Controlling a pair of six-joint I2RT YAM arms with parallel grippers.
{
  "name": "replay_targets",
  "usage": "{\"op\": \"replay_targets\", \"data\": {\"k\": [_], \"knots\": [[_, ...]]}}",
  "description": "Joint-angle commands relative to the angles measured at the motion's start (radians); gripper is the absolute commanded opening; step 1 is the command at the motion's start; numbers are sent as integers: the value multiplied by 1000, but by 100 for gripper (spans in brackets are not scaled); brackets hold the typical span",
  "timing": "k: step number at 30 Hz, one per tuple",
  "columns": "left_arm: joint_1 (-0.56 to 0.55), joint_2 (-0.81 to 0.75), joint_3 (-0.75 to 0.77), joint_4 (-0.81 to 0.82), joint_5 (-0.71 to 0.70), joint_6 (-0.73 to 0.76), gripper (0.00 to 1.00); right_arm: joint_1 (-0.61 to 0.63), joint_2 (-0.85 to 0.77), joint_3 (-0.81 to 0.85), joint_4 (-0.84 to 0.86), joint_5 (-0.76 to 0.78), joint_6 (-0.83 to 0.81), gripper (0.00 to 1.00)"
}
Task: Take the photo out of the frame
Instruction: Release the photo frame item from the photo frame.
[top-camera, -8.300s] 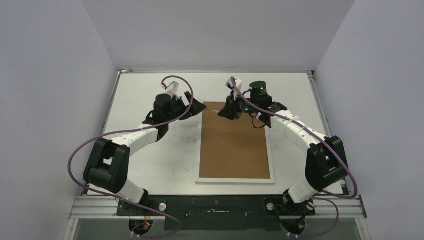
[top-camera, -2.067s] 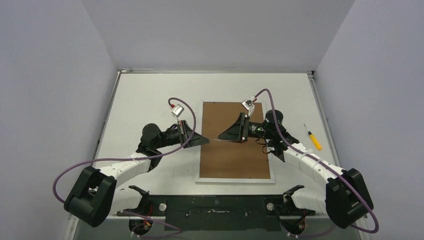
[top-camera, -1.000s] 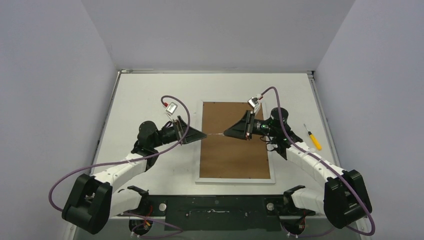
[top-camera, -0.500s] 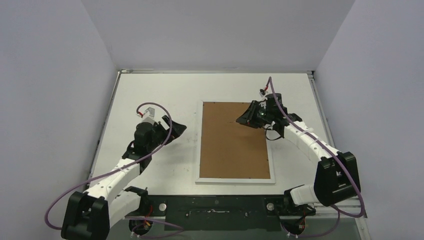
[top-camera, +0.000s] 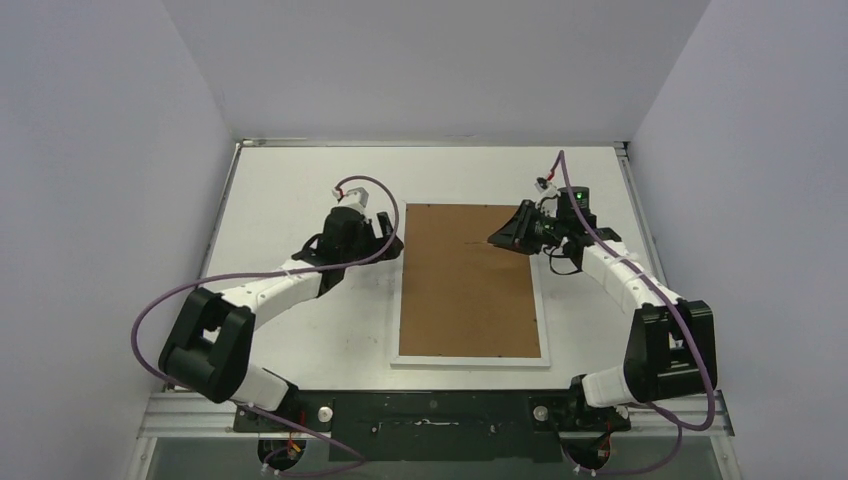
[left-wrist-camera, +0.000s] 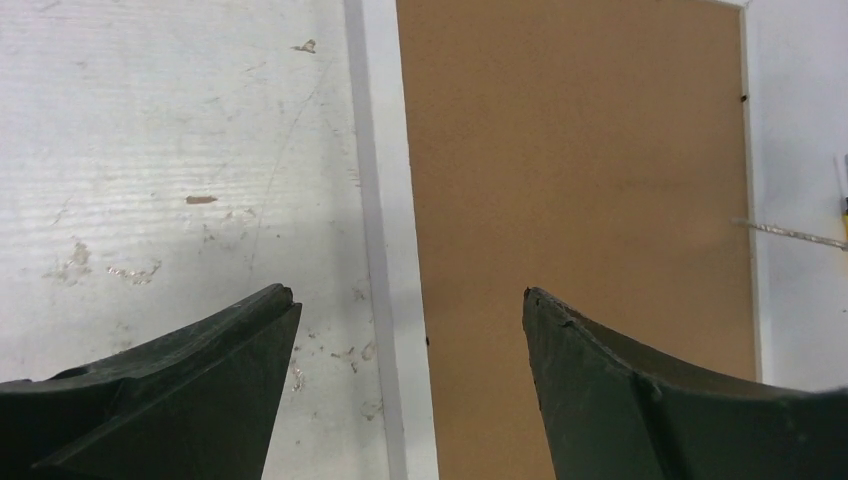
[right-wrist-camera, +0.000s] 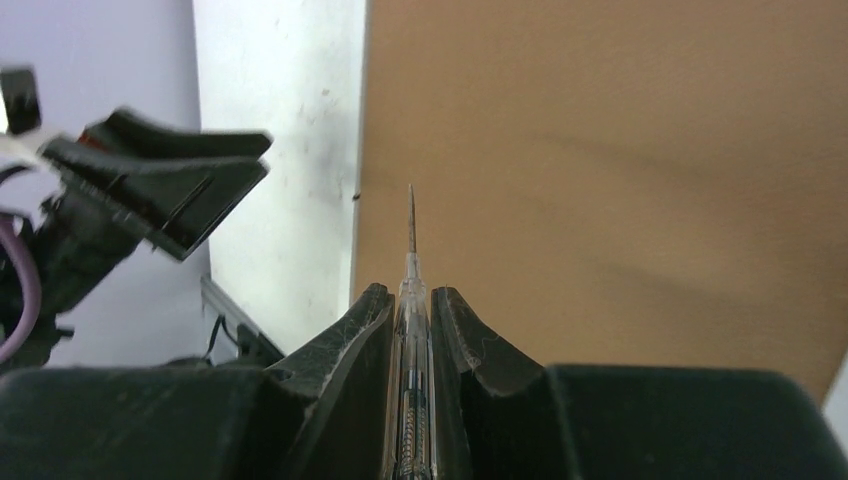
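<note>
The frame (top-camera: 470, 360) lies face down mid-table, its narrow white border round a brown backing board (top-camera: 465, 290). The photo is hidden under that board. My left gripper (top-camera: 393, 235) is open at the frame's far left edge. In the left wrist view its fingers (left-wrist-camera: 408, 292) straddle the white border (left-wrist-camera: 385, 150), one over the table and one over the board. My right gripper (top-camera: 497, 238) hovers over the far right part of the board. It is shut (right-wrist-camera: 410, 290) on a thin screwdriver (right-wrist-camera: 411, 215) with a clear handle, whose tip points left across the board (right-wrist-camera: 600, 150).
The white table (top-camera: 300, 330) is scuffed left of the frame. A thin metal shaft (left-wrist-camera: 790, 232) reaches in from the right edge of the left wrist view, next to a sliver of yellow. Grey walls close in the table on three sides.
The grippers, tip to tip over the frame a second ago, have parted. The left swung out left, then came back to the frame's far left edge. The right carried the screwdriver far-right.
</note>
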Motion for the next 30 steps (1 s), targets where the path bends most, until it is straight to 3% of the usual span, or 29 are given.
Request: {"op": "replay_targets", "data": {"k": [1,8,14,17,21,26,30], "knots": [[-22,98,92,-47,-6,82,81,28,20,-20,43,-171,-120,5],[-21,235,195,-74,-24,108,73,77,18,-100,106,-165,-102,5],[-22,347,310,-130,-9,126,70,91,68,-65,129,-140,-94,5],[-22,382,331,-134,-5,130,66,109,124,-13,170,-126,-69,5],[-20,417,349,-153,2,134,52,140,237,105,219,-108,-39,5],[-21,443,350,-153,29,163,48,142,411,249,301,-135,18,5],[-25,447,342,-143,59,161,38,136,563,397,294,-160,40,5]]}}
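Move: The frame's left rail, at the stretch near its far corner, lies about 4 cm ahead of my left hand, 3 cm to its right and 8 cm below. From my right hand, holding the thin pick, that stretch is some 6 cm ahead, 17 cm left and 12 cm down. The far left corner sits about 6 cm beyond that stretch; the brown backing's middle is about 13 cm nearer me and 14 cm right of it. My left hand sinks about 7 cm, easing forward and right and tipping down slightly, to straddle the left rail as its fingers close from wide to under half open. My right hand, still gripping the pick, first draws back and left, then sweeps forward and further left, sinking a little and turning some 15 degrees counter-clockwise, bringing the pick's tip over the backing towards the rail beside my left fingers. ##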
